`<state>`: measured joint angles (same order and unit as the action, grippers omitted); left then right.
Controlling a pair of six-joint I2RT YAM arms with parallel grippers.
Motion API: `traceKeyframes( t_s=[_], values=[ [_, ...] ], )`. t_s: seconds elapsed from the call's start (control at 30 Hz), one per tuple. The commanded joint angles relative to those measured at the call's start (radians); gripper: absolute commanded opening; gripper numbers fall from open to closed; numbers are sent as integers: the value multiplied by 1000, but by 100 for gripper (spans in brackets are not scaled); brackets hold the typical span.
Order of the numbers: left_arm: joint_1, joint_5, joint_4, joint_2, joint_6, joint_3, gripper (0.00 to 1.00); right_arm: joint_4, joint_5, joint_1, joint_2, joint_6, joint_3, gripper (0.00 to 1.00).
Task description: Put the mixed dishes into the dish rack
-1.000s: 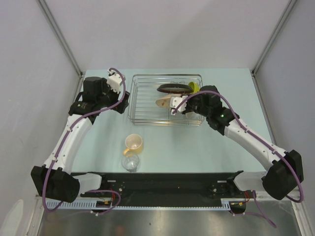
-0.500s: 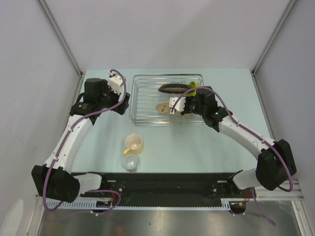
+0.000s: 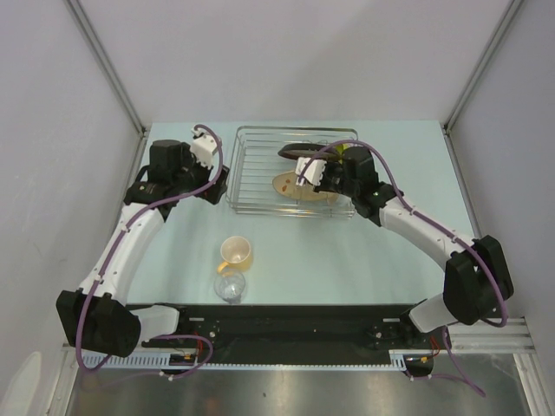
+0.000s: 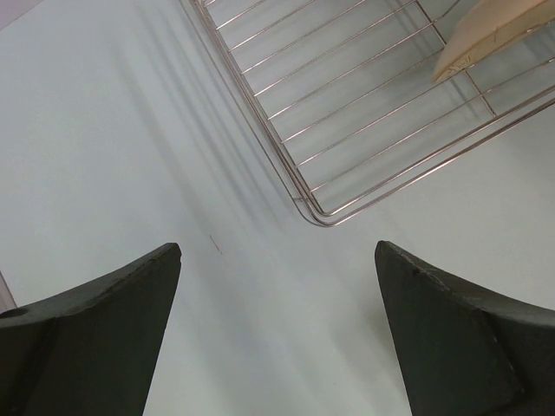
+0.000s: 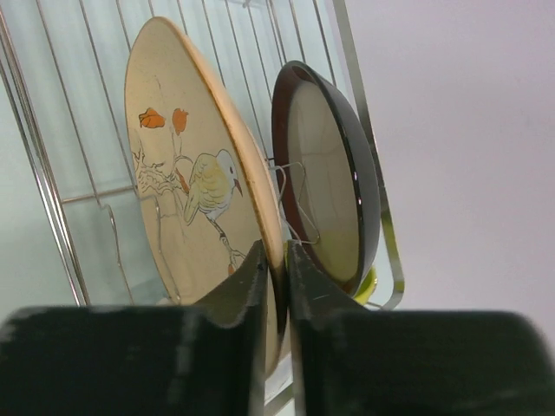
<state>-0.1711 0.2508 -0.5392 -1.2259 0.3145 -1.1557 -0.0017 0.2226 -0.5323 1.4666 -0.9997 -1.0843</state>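
Observation:
The dish rack (image 3: 260, 173) stands at the table's back middle. Inside it, my right gripper (image 3: 305, 176) is shut on the rim of the beige patterned plate (image 3: 288, 184). In the right wrist view the plate (image 5: 186, 173) stands on edge, pinched at the gripper (image 5: 276, 260). The dark red-brown dish (image 5: 325, 173) is upright just behind it, with the lime-green bowl (image 5: 371, 282) peeking out beyond. On the table lie the cream-yellow mug (image 3: 234, 251) and the clear glass (image 3: 231, 286). My left gripper (image 4: 277, 251) hangs open over bare table beside the rack's corner (image 4: 316, 212).
The dark dish (image 3: 303, 153) and green bowl (image 3: 344, 152) fill the rack's back right part. The rack's left end (image 3: 251, 165) holds only wire. Grey walls enclose the table on three sides. A black rail (image 3: 286, 322) runs along the near edge.
My right arm has carried the plate leftward and deeper into the rack, next to the dark dish. The left arm, mug and glass have stayed put.

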Motion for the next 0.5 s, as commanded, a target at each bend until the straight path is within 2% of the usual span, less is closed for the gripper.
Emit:
traceKeyframes(
  t_s=[0.0, 0.1, 0.2, 0.23, 0.3, 0.33, 0.47],
  values=[
    [10, 30, 35, 3, -3, 10, 99, 141, -106, 23, 3, 124, -40, 22],
    [10, 30, 36, 2, -6, 7, 99, 151, -121, 25, -15, 138, -32, 28],
    [10, 25, 39, 6, -2, 5, 99, 147, -131, 25, -38, 145, -20, 42],
    [12, 21, 39, 6, 0, 5, 99, 144, -131, 25, -54, 151, -16, 66],
    [10, 19, 38, 9, 3, 10, 99, 129, -135, 22, -71, 185, -14, 82],
    [12, 19, 38, 8, 5, 10, 99, 126, -140, 20, -83, 202, -12, 99],
    [12, 13, 39, 12, 6, 19, 99, 126, -167, 9, -173, 289, 7, 100]
  ],
)
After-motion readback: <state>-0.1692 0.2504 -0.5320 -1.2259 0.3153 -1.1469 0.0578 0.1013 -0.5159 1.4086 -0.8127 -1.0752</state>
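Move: The right gripper is shut on the rim of the bird plate, already in the rack; the plate's middle lies about 4 cm left, 2 cm back and 8 cm below it. The brown-rimmed plate is roughly 6 cm ahead, 2 cm left and 7 cm lower; the green bowl 5 cm ahead, 8 cm right; the white bowl 2 cm back, 7 cm right, both some 12 cm lower. From the left gripper the bird plate is about 21 cm right, 1 cm ahead, 10 cm below. Let go of the bird plate's rim: spread the right fingers from shut to fully open, easing about 1 cm forward and rightward at first, then lift away up and to the right, roughly 3 cm up and 2.5 cm right in all. Meanwhile turn the hand some 10 degrees clockwise and raise its left side about as much. ##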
